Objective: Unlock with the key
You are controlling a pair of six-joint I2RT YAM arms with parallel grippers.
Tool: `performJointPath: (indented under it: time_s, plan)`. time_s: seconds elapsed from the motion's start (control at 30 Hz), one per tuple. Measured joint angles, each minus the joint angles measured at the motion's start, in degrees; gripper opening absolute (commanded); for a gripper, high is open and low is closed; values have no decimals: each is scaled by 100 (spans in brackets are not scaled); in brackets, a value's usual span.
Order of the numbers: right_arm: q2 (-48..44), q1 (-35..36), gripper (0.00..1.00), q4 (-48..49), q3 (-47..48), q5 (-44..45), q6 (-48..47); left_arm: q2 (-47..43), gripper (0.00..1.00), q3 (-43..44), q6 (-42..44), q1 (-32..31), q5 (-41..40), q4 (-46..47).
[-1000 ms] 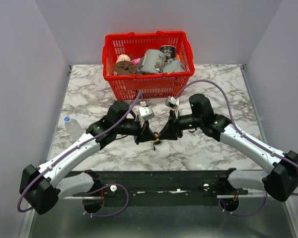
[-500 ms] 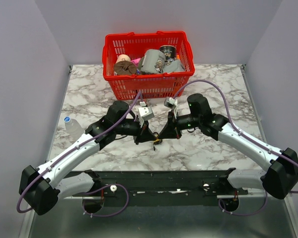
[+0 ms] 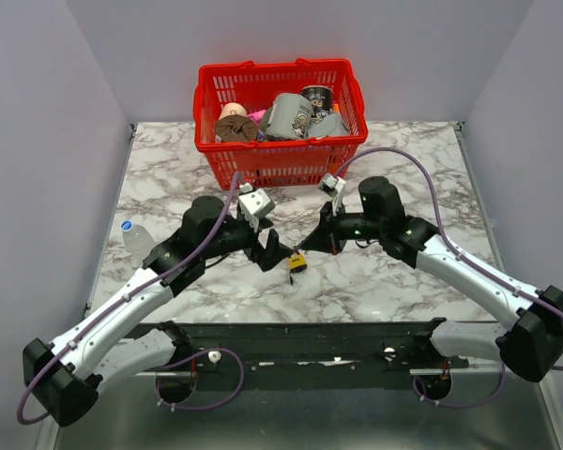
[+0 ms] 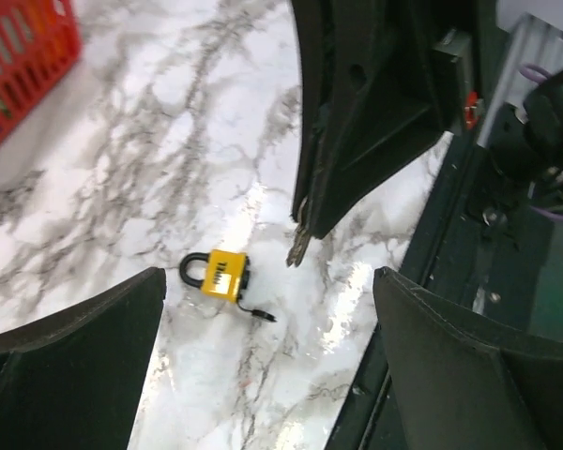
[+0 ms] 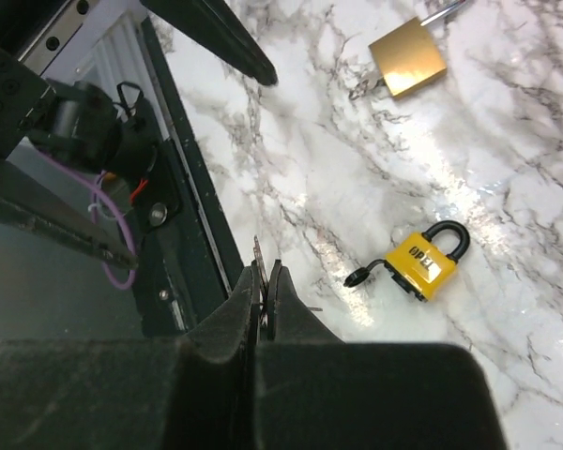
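Observation:
The small yellow-and-black padlock (image 3: 297, 263) (image 4: 218, 276) (image 5: 424, 262) lies flat on the marble table, shackle closed, its black keyhole cap hanging loose on a tether. My left gripper (image 3: 267, 250) (image 4: 272, 375) stands open just left of it and above the table, holding nothing. My right gripper (image 3: 307, 247) (image 5: 265, 272) is shut on the key (image 4: 298, 246) (image 5: 259, 256), a thin grey blade poking out past the fingertips. The key hangs in the air above the padlock, apart from it.
A plain brass padlock (image 5: 408, 56) lies on the marble beyond the yellow one. A red basket (image 3: 280, 120) full of items stands at the back. A clear bottle (image 3: 136, 239) lies at the left edge. The black mounting rail (image 3: 300, 342) runs along the near edge.
My left gripper has opened and drawn back to the left, and the yellow padlock still lies on the table. My right gripper closed on the key and pulled slightly away.

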Motion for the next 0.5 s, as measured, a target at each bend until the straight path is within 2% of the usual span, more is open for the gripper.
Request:
performJointPath:
  time_s: [0.23,0.33,0.5]
  plan:
    - [-356,-11,1,-24,72,544,492,-748,99,-339,-728,-98,-1449,542]
    - [-439,-20,1,-22,208,708,758,-964,99,-660,-999,-247,-1687,1071]
    - [-577,-72,0,68,424,863,1196,-940,99,-1261,-1276,-459,-1624,2181]
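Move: The yellow padlock lies about 7 cm ahead of the empty left gripper, 2 cm to its right and some 20 cm below. From the right gripper, which already holds the key, it is about 7 cm ahead, 2 cm left and 17 cm down. The brass padlock is roughly 18 cm left of the yellow one and 7 cm farther out; the red basket's middle stands some 36 cm straight out beyond the yellow padlock. Lift the right gripper about 7 cm, easing slightly forward, with the key still pinched, away from the yellow padlock; swing its fingers clockwise and tip them up a little. Keep the left gripper wide open and empty: raise it some 3 cm, drifting forward and left before easing partly back, while its fingertips tilt up about 15 degrees and swing counter-clockwise. ##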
